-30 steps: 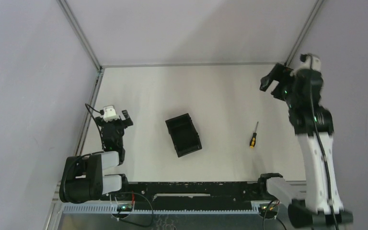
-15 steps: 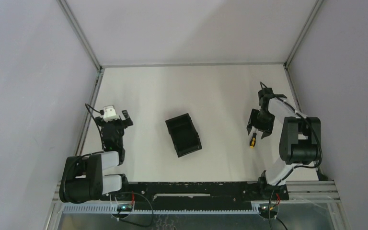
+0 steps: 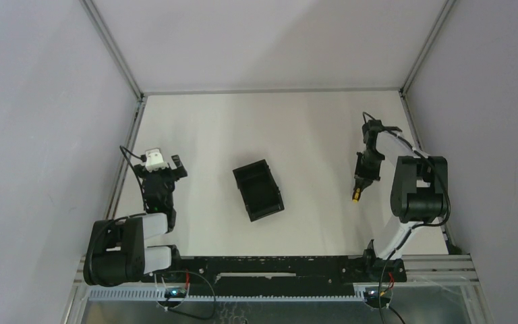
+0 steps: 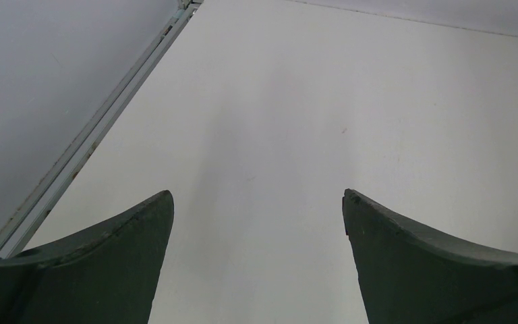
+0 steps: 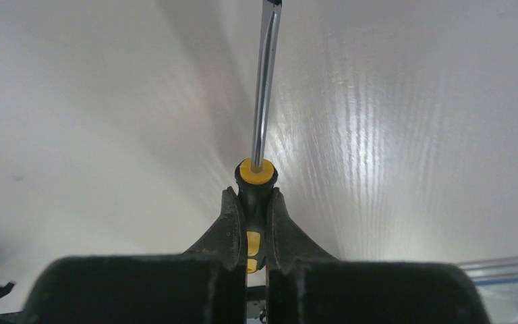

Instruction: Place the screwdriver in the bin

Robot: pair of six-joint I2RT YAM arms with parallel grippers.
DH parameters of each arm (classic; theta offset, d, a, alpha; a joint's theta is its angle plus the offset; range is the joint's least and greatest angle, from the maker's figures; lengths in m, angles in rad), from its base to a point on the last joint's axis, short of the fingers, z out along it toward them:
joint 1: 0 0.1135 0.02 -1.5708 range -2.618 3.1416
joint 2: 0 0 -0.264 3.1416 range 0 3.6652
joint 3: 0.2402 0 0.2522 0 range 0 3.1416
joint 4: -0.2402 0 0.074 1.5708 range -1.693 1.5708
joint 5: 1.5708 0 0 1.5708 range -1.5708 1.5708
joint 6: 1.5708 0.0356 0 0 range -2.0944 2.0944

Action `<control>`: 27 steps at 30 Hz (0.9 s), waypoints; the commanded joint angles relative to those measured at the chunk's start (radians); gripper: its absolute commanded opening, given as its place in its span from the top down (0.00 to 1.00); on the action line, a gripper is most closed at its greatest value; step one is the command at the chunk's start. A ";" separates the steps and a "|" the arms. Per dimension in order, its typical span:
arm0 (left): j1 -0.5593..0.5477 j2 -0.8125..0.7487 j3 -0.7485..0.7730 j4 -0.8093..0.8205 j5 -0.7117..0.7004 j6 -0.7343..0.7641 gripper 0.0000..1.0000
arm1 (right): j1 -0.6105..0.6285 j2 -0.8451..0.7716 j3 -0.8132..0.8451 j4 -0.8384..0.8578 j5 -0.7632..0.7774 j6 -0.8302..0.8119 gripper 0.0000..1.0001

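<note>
The screwdriver (image 5: 255, 170) points away from me in the right wrist view, its thin metal shaft running up the frame. My right gripper (image 5: 252, 194) is shut on its yellow-and-black handle. From above, the right gripper (image 3: 363, 177) sits low over the table at the right, and the handle's yellow end (image 3: 356, 196) pokes out toward the near side. The bin (image 3: 258, 190), a small black open tray, rests mid-table well to the left of the screwdriver. My left gripper (image 3: 157, 170) stays at the left side, and its wrist view shows it (image 4: 257, 196) open over bare table.
Grey walls enclose the white table, with metal rails along the left edge (image 3: 125, 162) and right edge (image 3: 411, 128). A black rail (image 3: 270, 264) runs along the near edge between the arm bases.
My right arm came down from high at the back right to the screwdriver, and its jaws went from open to shut on the handle. The left arm and bin stayed put.
</note>
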 commanded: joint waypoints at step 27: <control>-0.005 -0.002 0.039 0.032 -0.007 0.016 0.00 | 0.789 0.175 0.880 -0.418 0.007 0.147 1.00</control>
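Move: The right hand already pinches the screwdriver by its handle, fingers pointing down, just clear of the table. The black bin it is bound for lies some 32 cm to its left, straight across, neither farther out nor nearer in, and at about the same height. From the idle, open left hand, the bin is roughly 32 cm to the right, 9 cm back and 9 cm lower. Right hand, gripping the screwdriver, rises about 14 cm, then sweeps 22 cm left towards the bin, turning counter-clockwise. ##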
